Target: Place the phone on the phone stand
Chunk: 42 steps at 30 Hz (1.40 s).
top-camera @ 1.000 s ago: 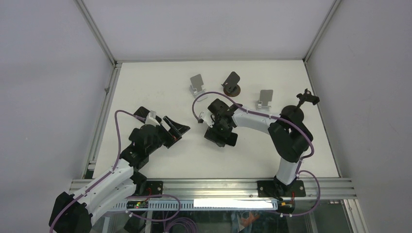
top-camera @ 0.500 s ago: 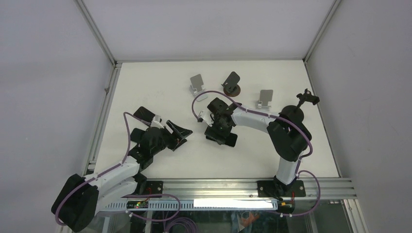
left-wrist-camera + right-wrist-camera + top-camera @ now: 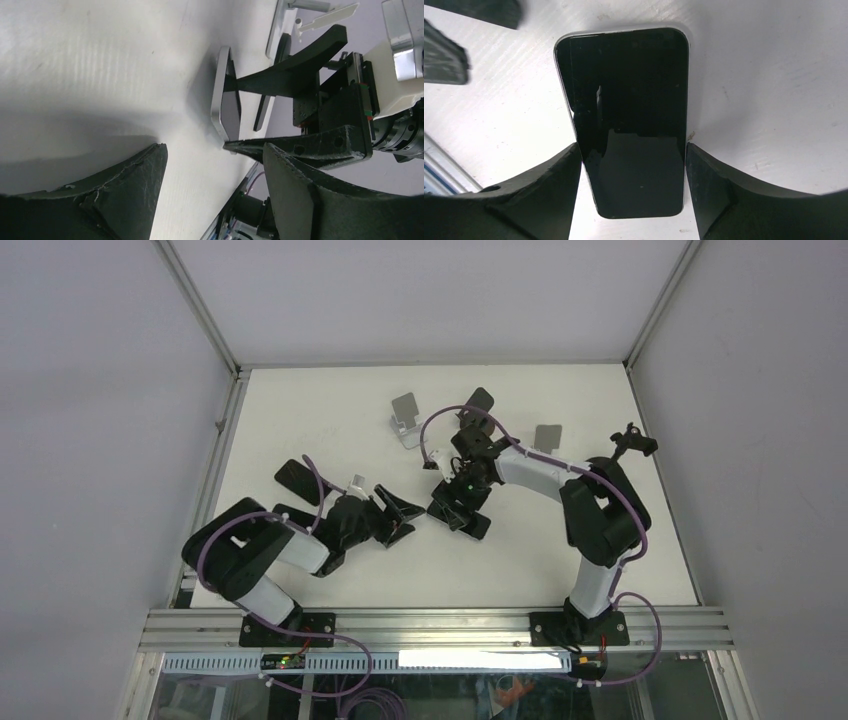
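The phone [image 3: 629, 120], black-screened with a silver rim, sits between my right gripper's [image 3: 631, 152] two fingers, and both pads press its long edges. From above, that gripper [image 3: 462, 508] holds the phone [image 3: 472, 523] mid-table. The left wrist view shows the phone [image 3: 226, 105] lying nearly flat, at or just over the table. My left gripper [image 3: 400, 522] is open just left of it, with only bare table between its fingers [image 3: 145, 175]. A silver phone stand [image 3: 405, 415], a dark round-based stand [image 3: 480, 400] and another silver stand [image 3: 547, 438] line the back.
A small black clamp stand [image 3: 632, 443] sits at the far right. A dark flat object [image 3: 298, 478] lies behind my left arm. Aluminium frame rails [image 3: 210, 480] border the white table [image 3: 330, 410]; the right arm's purple cable [image 3: 430, 430] loops over the stands.
The right gripper has closed on the phone. My left arm has folded in and slid right, its jaws narrowing a little close beside the phone.
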Tool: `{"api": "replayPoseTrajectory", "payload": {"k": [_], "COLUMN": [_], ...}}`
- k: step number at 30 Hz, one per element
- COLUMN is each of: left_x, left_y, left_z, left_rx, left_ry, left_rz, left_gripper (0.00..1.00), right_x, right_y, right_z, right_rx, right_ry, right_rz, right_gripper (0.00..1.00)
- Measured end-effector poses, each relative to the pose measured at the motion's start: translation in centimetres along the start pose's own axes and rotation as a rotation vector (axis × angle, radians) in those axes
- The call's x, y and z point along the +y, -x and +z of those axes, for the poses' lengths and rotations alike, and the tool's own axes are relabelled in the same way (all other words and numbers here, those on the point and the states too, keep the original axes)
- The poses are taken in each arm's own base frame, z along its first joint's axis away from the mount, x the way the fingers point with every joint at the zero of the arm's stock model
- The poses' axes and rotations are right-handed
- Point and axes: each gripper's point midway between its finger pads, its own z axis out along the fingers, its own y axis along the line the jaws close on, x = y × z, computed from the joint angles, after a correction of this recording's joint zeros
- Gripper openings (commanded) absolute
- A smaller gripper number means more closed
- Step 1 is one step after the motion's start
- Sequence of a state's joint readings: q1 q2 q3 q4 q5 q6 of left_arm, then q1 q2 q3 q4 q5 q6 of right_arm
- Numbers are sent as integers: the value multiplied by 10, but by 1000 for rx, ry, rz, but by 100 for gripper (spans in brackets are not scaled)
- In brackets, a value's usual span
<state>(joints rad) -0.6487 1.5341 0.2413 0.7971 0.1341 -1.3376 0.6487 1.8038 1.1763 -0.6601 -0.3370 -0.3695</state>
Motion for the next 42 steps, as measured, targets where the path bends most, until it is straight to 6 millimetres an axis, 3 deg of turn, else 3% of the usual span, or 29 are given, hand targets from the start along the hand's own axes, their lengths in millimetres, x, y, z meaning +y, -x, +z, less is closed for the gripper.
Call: {"api": "replayPoseTrajectory", "payload": {"k": [5,8,16,19,20,26,31,36,42], "left_x": [-12,-16,-10,-10,-14,-22,-34,-67,-113], "left_y": [-2,-5,-19,-21,-20,-19,-16,-15,-25], "left_z": [21,30,48,51,51,50,38,8,-41], "left_rx": [7,15,44,48,47,41,30,35,97], "left_ry": [-67,-91,-85,-93,-106,-138,-153,-201,-350], "left_rz": [-29,-47,-83,-92,-101,-68,69,330,714], "left_gripper": [73,67,24,3,0,0,0,0,0], "right_x": [4,8,19,20,20,21,30,30,43], "right_y": [0,0,4,3,3,0,-2,0,9], "right_z": [-3,-4,-6,-6,-6,-8,-16,-53,-128], "right_rx": [-18,-24,-48,-45,-43,-44,-55,-143,-361], "right_ry": [58,89,157,167,167,190,268,310,312], "right_rz": [55,72,106,115,117,127,120,73,-100], "right_gripper": [36,36,36,37,38,82,96,99,99]}}
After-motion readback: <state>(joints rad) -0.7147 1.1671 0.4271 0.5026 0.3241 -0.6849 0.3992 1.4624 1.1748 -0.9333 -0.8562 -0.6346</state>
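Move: The phone's middle lies some 10 cm to my left hand's right, level with it front to back and at about its height. The raised left end is only about 5 cm to the right and 2 cm ahead of that hand. My right hand still grips the phone by its long edges, its middle about 2 cm left of that hand; my open left gripper is about 12 cm left of it. The silver stand is some 27 cm straight ahead of my left hand, the dark round stand about 29 cm ahead and 16 cm right. I slide my left hand about 5 cm right and a little forward to the phone's raised left end and pinch it across its thickness, while my right hand holds on, easing 2 cm back. Then my right fingers open and rise clear, and my left hand lifts about 11 cm, drawing back 4 cm, fingers tipping up some 35 degrees and turning clockwise. ##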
